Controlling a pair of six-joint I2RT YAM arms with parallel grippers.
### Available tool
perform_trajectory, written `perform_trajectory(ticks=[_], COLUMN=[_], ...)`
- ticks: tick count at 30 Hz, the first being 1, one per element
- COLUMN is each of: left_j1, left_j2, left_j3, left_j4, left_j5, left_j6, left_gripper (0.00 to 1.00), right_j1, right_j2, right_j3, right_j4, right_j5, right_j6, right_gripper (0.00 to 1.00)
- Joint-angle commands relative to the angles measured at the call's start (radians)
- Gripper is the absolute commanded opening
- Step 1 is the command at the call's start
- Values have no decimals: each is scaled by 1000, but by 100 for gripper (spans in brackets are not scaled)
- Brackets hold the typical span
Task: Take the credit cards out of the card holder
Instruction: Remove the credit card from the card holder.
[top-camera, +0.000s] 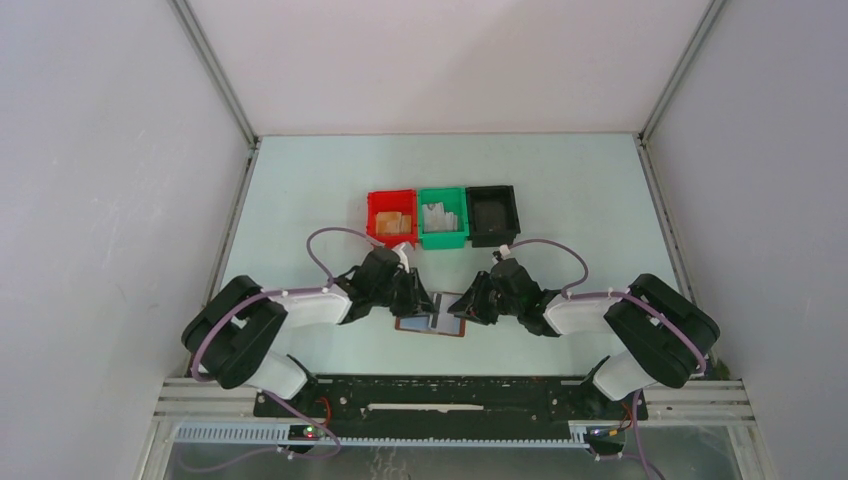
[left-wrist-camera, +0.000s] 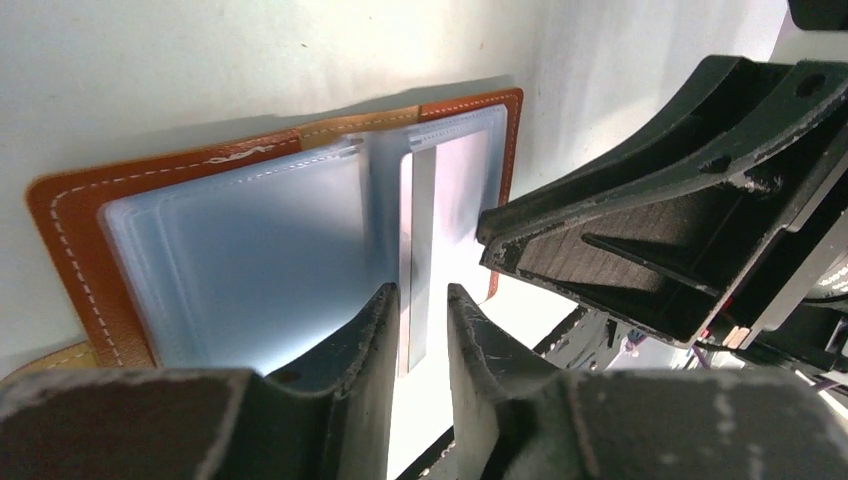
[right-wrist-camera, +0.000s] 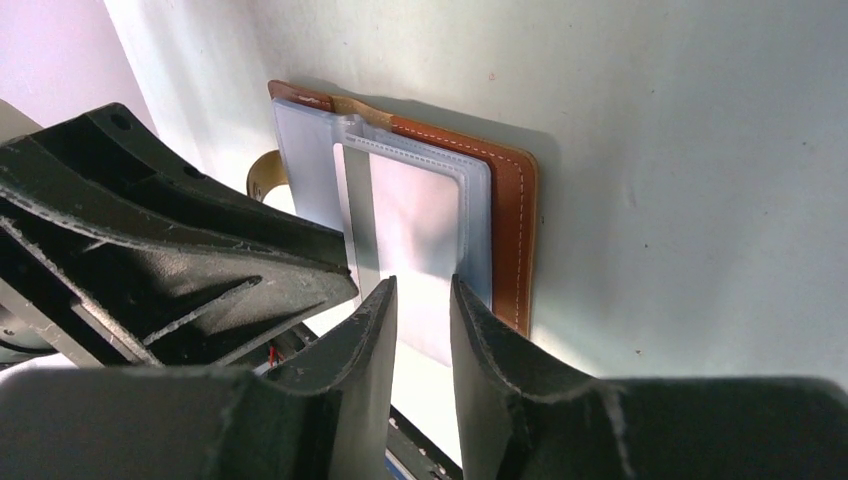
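Observation:
The card holder (top-camera: 410, 326) lies open on the table between my two grippers, brown leather (left-wrist-camera: 70, 240) around light blue-grey inner faces. One thin white credit card (left-wrist-camera: 420, 230) with a narrow grey stripe lies in its right panel. The stripe's near end lies between the jaws of my left gripper (left-wrist-camera: 420, 292), close against the left finger, with a bright gap to the right finger. My right gripper (right-wrist-camera: 422, 282) hovers over the holder's right panel (right-wrist-camera: 510, 220), jaws a little apart and nothing pinched between them. From above, the left gripper (top-camera: 422, 303) and right gripper (top-camera: 468, 305) nearly meet.
Three square bins stand in a row behind the holder: red (top-camera: 390, 215) with tan blocks, green (top-camera: 442, 218) with pale pieces, black (top-camera: 493, 213). The two grippers' bodies crowd each other over the holder. White walls enclose the table.

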Motion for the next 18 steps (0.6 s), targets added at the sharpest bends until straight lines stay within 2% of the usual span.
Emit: perform_trajectory(ticks=[1,4,7,8,18], left_j1=[14,17,18,18,70], left_j2=[20,28,32,32,-11], left_j3=[56,59,60,57,3], left_j4=[63,62,54,53,51], left_j5=[7,10,6,8,14], left_j6=[26,27,28,28,55], left_gripper=[27,21,3,0,0], right_j1=[10,9,9,9,5], right_j2=[14,16,19,20,30], right_j3=[-8,-8,-8,-8,-10], right_j4=[-30,-27,-27,-27,-52], right_j5=[10,10,11,12,27], right_j6=[-2,-3,-1,-1,-2], right_gripper=[35,35,35,35,34])
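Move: The credit card in the right-hand pocket has its middle about 3 cm to the right and 1 cm ahead of the left gripper, 1 cm below; its bare left edge runs between the open fingertips. The open card holder's middle lies some 1 cm left, 1 cm ahead and 2 cm below. The green box stands roughly 20 cm ahead and 2 cm right. From the right gripper the card's middle is about 1 cm ahead, 1 cm left and 1 cm below. Bring the left gripper forward a little over 1 cm, drifting slightly left and first dipping about half a centimetre to the card's bare left edge, and shut the fingers fully so the tips pinch that edge. Keep the right gripper still, fingers partly open, over the right-hand half of the card holder. ##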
